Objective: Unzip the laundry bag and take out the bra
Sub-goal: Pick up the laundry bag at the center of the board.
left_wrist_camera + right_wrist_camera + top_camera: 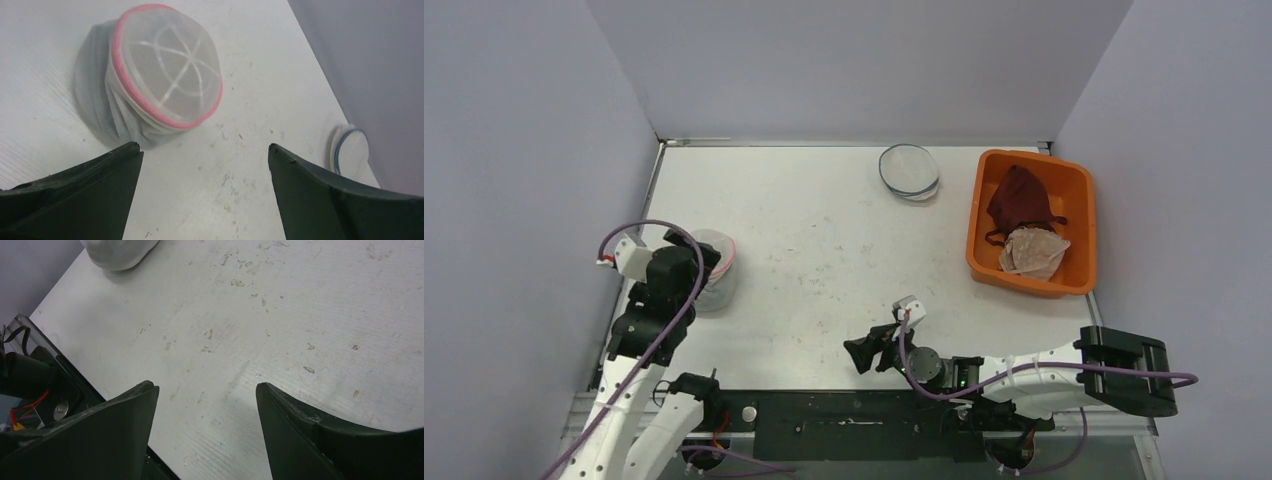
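A white mesh laundry bag with a pink rim (165,65) sits lid up at the table's left (716,270); through the mesh I see only its white ribs. My left gripper (202,150) hovers just short of it, open and empty, and in the top view (696,262) it sits against the bag's left side. My right gripper (862,356) is low over the near middle of the table, pointing left, open with bare table between its fingers (205,390). The bag's edge (120,250) shows far ahead of it. A dark red bra (1019,198) and a beige bra (1034,252) lie in the orange bin (1079,235).
A second round mesh bag with a blue rim (909,172) lies flat at the back centre, also visible as the blue-rimmed bag (350,152) in the left wrist view. The orange bin stands at the right edge. Grey walls close the table on three sides.
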Motion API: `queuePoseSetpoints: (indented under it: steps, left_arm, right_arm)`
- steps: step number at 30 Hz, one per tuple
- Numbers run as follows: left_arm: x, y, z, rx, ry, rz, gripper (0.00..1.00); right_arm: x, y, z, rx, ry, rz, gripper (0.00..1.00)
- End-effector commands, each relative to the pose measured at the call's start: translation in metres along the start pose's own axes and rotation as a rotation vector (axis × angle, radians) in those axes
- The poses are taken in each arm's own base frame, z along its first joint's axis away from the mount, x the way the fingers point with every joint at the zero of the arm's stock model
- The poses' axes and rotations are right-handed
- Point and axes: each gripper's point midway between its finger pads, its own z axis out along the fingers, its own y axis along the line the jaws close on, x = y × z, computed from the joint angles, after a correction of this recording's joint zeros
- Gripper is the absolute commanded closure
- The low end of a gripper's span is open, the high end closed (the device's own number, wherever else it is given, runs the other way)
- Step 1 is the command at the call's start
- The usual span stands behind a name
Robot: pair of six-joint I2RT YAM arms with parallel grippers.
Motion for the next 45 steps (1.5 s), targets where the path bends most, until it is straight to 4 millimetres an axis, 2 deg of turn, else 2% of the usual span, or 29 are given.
queuePoseSetpoints:
  steps: [1, 2, 6, 7, 10, 12, 16, 20, 25, 34, 40, 42, 45]
  left_arm:
    - [-0.014, -0.008, 0.008, 0.060, 0.097, -0.074, 0.04]
    - [-0.015, 0.003, 0.018, 0.029, 0.110, -0.115, 0.04]
    - [0.015, 0.021, 0.049, -0.049, 0.248, -0.210, 0.03]
    - [0.016, 0.027, 0.056, -0.051, 0.261, -0.256, 0.01]
    - [0.022, 0.036, 0.064, -0.049, 0.264, -0.307, 0.00]
    - [0.023, 0.034, 0.071, -0.003, 0.245, -0.353, 0.07]
    - [0.035, 0.043, 0.085, 0.015, 0.256, -0.422, 0.24]
    - [0.032, 0.046, 0.085, 0.013, 0.238, -0.411, 0.29]
    - [0.023, 0.045, 0.075, -0.009, 0.218, -0.377, 0.21]
    - [0.008, 0.039, 0.064, -0.017, 0.159, -0.346, 0.20]
    - [0.012, 0.049, 0.085, -0.036, 0.140, -0.377, 0.34]
    - [0.011, 0.048, 0.091, -0.026, 0.135, -0.379, 0.44]
    - [0.009, 0.043, 0.097, -0.011, 0.143, -0.368, 0.51]
  right_arm:
    - [-0.027, 0.002, -0.004, 0.049, -0.100, 0.052, 0.27]
    - [-0.028, -0.001, -0.006, 0.060, -0.106, 0.057, 0.27]
    - [-0.034, -0.008, -0.015, 0.064, -0.134, 0.084, 0.27]
    - [-0.035, -0.009, -0.017, 0.067, -0.133, 0.084, 0.27]
    - [-0.036, -0.015, -0.024, 0.085, -0.137, 0.084, 0.27]
    - [-0.037, -0.019, -0.027, 0.090, -0.144, 0.091, 0.27]
    - [-0.041, -0.019, -0.031, 0.084, -0.155, 0.102, 0.28]
    - [-0.042, -0.019, -0.033, 0.083, -0.154, 0.103, 0.28]
    - [-0.040, -0.018, -0.031, 0.085, -0.149, 0.090, 0.28]
    - [-0.037, -0.011, -0.025, 0.085, -0.117, 0.039, 0.27]
    - [-0.042, -0.008, -0.025, 0.087, -0.118, 0.035, 0.27]
    - [-0.042, -0.008, -0.026, 0.085, -0.117, 0.038, 0.27]
    - [-0.044, -0.010, -0.029, 0.086, -0.122, 0.043, 0.27]
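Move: The pink-rimmed laundry bag stands ahead of the open left hand, about 9 cm farther out, 4 cm to its left and with its middle some 15 cm below. The nearest other thing is the blue-rimmed bag, far off at roughly 34 cm ahead of the left hand, 41 cm to its right and 17 cm down. From the right hand, the pink-rimmed bag lies about 21 cm ahead, 31 cm to the left and 4 cm lower. The left hand swings about 4 cm left and dives some 12 cm to the near side of the pink-rimmed bag, creeping forward and rolling its left side down about 25 degrees, its fingers starting to narrow late in the dive. It then rises about 4 cm, sinks again slightly while edging forward and left, and closes its fingers to roughly half open around the cloth by the zip, the lower finger now against the cloth, while the empty right hand backs off about 4 cm to the right and ends slightly higher. ##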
